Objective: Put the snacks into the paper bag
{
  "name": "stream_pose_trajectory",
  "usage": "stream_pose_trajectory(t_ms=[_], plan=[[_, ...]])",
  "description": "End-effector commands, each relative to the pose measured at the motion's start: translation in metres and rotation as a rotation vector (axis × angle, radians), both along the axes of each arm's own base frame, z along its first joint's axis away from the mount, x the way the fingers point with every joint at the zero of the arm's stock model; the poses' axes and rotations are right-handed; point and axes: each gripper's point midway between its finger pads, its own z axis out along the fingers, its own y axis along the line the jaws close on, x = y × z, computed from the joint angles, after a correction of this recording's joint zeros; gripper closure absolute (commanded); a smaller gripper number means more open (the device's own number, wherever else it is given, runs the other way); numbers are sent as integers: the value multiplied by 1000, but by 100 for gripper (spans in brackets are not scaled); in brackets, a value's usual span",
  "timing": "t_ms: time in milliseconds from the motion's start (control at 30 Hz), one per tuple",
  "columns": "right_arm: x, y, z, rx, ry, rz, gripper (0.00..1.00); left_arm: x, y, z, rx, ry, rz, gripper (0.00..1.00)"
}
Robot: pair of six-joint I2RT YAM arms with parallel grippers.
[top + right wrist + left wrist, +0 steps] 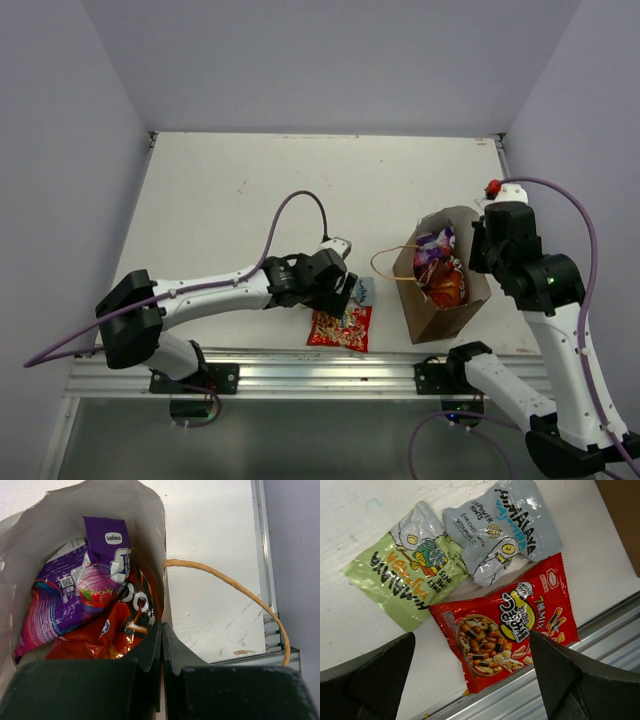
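Note:
The brown paper bag [432, 318] lies at the right with its mouth open. Inside it are the purple packet [75, 592] and the red Doritos bag [117, 630]; both also show in the top view, purple [434, 246] and red [449, 288]. My right gripper [162, 630] is shut on the bag's rim [159, 560], holding it open. My left gripper [470, 675] is open and empty, above the red printed packet [512, 625]. The green packet [407, 577] and the pale blue-white packet [502, 527] lie just beyond it, overlapping. The red packet is printed with a multicoloured snack mix.
A metal rail [600, 645] runs along the table's near edge, right beside the red packet [341, 328]. The bag's tan loop handle [235, 587] arches over the table on the left side of the bag [385, 262]. Grey walls enclose the table.

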Motion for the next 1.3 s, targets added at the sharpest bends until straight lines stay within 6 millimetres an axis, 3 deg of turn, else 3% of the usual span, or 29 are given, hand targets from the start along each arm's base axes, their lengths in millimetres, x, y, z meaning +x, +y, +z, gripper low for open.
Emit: stream_pose_trajectory(t_ms=[0, 333, 433, 467, 533, 567, 600, 700, 800, 833, 900, 933, 967, 1000, 1100, 1167, 1233, 1267], plan=[[4, 5, 10, 20, -42, 26, 100, -14, -18, -14, -74, 80, -26, 0], [-1, 4, 11, 19, -42, 25, 100, -36, -15, -63, 38, 216, -58, 2], [-1, 4, 10, 20, -41, 26, 100, -38, -14, -71, 53, 228, -62, 34], [-1, 4, 10, 20, -40, 29, 100, -37, -14, -71, 59, 226, -56, 60], [-2, 4, 11, 20, -41, 28, 100, -35, -14, -67, 73, 209, -55, 88], [-3, 3, 11, 19, -44, 27, 100, -33, -14, -64, 82, 200, -50, 100], [-3, 3, 11, 18, -44, 28, 100, -30, -13, -59, 100, 175, -46, 100], [-4, 3, 13, 20, -47, 29, 100, -9, -15, -15, 128, 68, -9, 100], [-5, 2, 16, 18, -54, 25, 100, 32, -25, 75, 84, -135, 70, 100], [-5, 2, 16, 18, -52, 28, 100, 45, -39, 129, -1, -212, 81, 100], [-7, 2, 17, 20, -56, 28, 100, 58, -56, 186, -118, -303, 70, 100], [-7, 2, 17, 20, -58, 28, 100, 63, -71, 238, -248, -372, 60, 100], [-7, 2, 18, 21, -61, 26, 100, 64, -79, 261, -314, -393, 47, 100], [-7, 2, 18, 20, -59, 28, 100, 66, -87, 303, -419, -447, 44, 100], [-8, 2, 18, 22, -61, 27, 100, 61, -107, 359, -578, -532, -8, 100], [-8, 1, 19, 21, -64, 26, 100, 47, -122, 374, -677, -539, -95, 100], [-8, 1, 18, 21, -61, 26, 100, 43, -140, 368, -723, -519, -138, 100], [-8, 1, 18, 20, -61, 26, 100, 38, -158, 352, -722, -474, -191, 100]])
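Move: About 3 cm back, 2 cm to the right and 7 cm below the open left hand lies the red snack pack, flat on the table. Some 6 cm ahead of that hand are the green pack, 4 cm to its left, and the blue-grey pack, 6 cm to its right. The paper bag's middle stands roughly 25 cm right and 4 cm ahead. From the right hand, shut at the bag's rim, the red pack lies 26 cm left, 7 cm back and 25 cm lower. Sinking about 6 cm while easing 3 cm back, the left fingers close on the red snack pack towards its left end, then whisk it up some 44 cm, also swinging right and forward to narrow the sideways gap to the paper bag; the wrist tilts about 50 degrees so the fingertips swing up and to the right. The right hand stays shut at the bag's rim, nearly still. ##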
